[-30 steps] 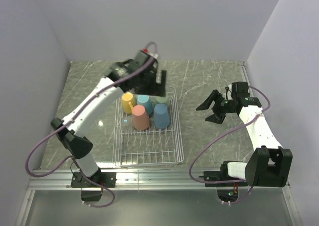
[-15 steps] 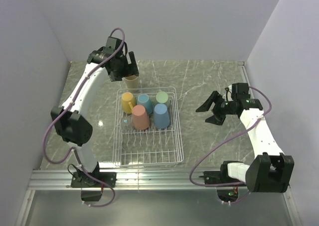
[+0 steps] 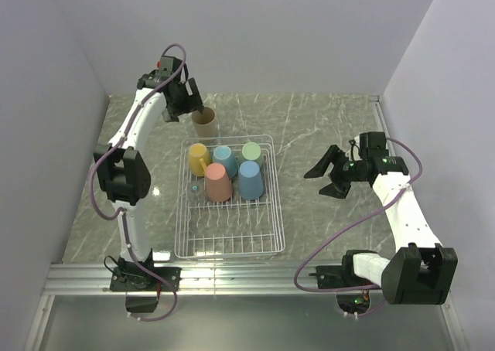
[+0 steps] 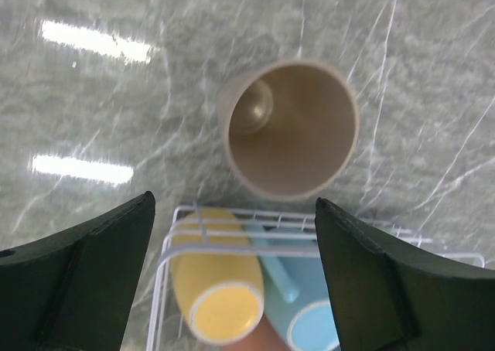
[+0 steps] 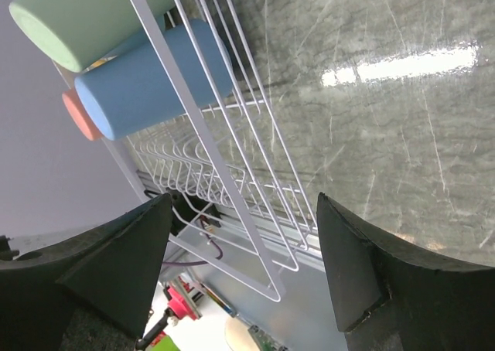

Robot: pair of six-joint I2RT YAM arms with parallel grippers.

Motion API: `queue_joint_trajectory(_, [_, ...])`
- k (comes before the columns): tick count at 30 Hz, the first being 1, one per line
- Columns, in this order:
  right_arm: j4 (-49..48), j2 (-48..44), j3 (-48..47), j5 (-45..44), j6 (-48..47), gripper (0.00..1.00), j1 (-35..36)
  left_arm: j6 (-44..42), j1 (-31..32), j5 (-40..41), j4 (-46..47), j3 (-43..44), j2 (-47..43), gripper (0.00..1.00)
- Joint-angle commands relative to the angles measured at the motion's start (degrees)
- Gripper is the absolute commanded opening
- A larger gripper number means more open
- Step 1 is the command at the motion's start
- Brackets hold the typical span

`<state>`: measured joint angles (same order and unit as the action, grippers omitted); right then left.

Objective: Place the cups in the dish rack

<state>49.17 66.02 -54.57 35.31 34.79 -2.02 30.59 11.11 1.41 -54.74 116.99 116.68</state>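
A beige cup (image 3: 204, 121) stands upright, mouth up, on the table just behind the white wire dish rack (image 3: 230, 253). Inside the rack's far half are a yellow mug (image 3: 198, 158), a light-blue mug (image 3: 225, 161), and green (image 3: 250, 151), blue (image 3: 250, 179) and salmon-pink (image 3: 218, 183) cups. My left gripper (image 3: 188, 103) is open and empty, hovering above and just left of the beige cup. In the left wrist view the beige cup (image 4: 290, 127) lies beyond the open fingers (image 4: 85, 274), apart from them. My right gripper (image 3: 329, 177) is open and empty, right of the rack.
The left wrist view shows the rack's back rim (image 4: 255, 231) with the yellow mug (image 4: 216, 289) and light-blue mug (image 4: 309, 308) behind it. The right wrist view shows the rack's side wires (image 5: 232, 173) and the green (image 5: 85, 15) and blue (image 5: 151, 76) cups. White walls enclose the table.
My left arm has swung from over the rack's back edge to just left of the beige cup. The beige cup now stands on the table behind the rack. The right gripper shifted slightly.
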Motion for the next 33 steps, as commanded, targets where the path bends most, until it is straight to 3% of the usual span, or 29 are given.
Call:
queue_joint_trajectory(1, [0.75, -0.45, -0.1, -0.68, -1.12, 0.82, 0.18, -1.32, 0.22, 0.0, 1.57, 5.52, 2.67, 0.89])
queue_joint_trajectory(8, [1.28, -1.59, 0.6, -1.73, -1.3, 0.82, 0.18, -0.79, -0.04, -0.88, 1.83, 7.11, 8.73, 0.79])
queue_joint_trajectory(12, [2.25, -1.86, -0.28, -3.05, -1.74, 0.82, 0.09, -0.62, -0.04, -1.94, 2.71, 6.33, 9.7, 0.57])
queue_joint_trajectory(16, [2.51, -1.86, -0.54, -3.23, -1.56, 0.82, 0.09, -0.79, -0.04, -2.72, 3.41, 6.14, 10.67, 0.5])
queue_joint_trajectory(17, [2.6, -1.95, -0.63, -3.32, -1.48, 0.82, 0.0, -0.79, -0.21, -3.16, 3.24, 6.41, 11.37, 0.44])
queue_joint_trajectory(19, [2.6, -2.03, -0.8, -3.41, -1.39, 0.82, 0.09, -0.79, -0.13, -3.78, 3.24, 6.76, 11.81, 0.17])
queue_joint_trajectory(21, [2.77, -1.95, -1.07, -3.49, -1.39, 0.82, 0.0, -0.62, -0.13, -4.48, 3.85, 6.41, 11.55, 0.0])
queue_joint_trajectory(28, [1.81, -1.77, -4.05, -1.65, 0.89, 0.82, 0.0, 1.22, -2.06, -5.71, 9.47, -1.4, 2.16, 0.0])
queue_joint_trajectory(33, [-3.19, -1.6, -8.62, 5.18, 6.25, 0.84, 0.0, 6.66, -6.98, -16.77, 18.69, -12.37, -11.37, 0.0])
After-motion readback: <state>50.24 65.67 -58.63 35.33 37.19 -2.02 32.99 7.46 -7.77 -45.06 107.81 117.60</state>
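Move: The tan cup stands upright about 6 cm ahead of the left gripper and 4 cm to its right, its middle some 10 cm below. The dish rack's far left corner is roughly 1 cm ahead, 2 cm left and 8 cm down; inside the rack, the yellow mug sits about 5 cm back and 2 cm right, the light blue mug 5 cm back and 9 cm right, both some 10 cm lower. From the right gripper the tan cup is roughly 30 cm ahead, 26 cm left and 9 cm below. Lower the open left gripper about 6.5 cm, easing 3 cm forward, onto the near left part of the tan cup's rim; shut the fingers fully so they pinch its thin wall. Keeping that pinch, lift about 2.5 cm while drawing back 2 cm and slightly left. Raise the open, empty right gripper some 3 cm at the end. ##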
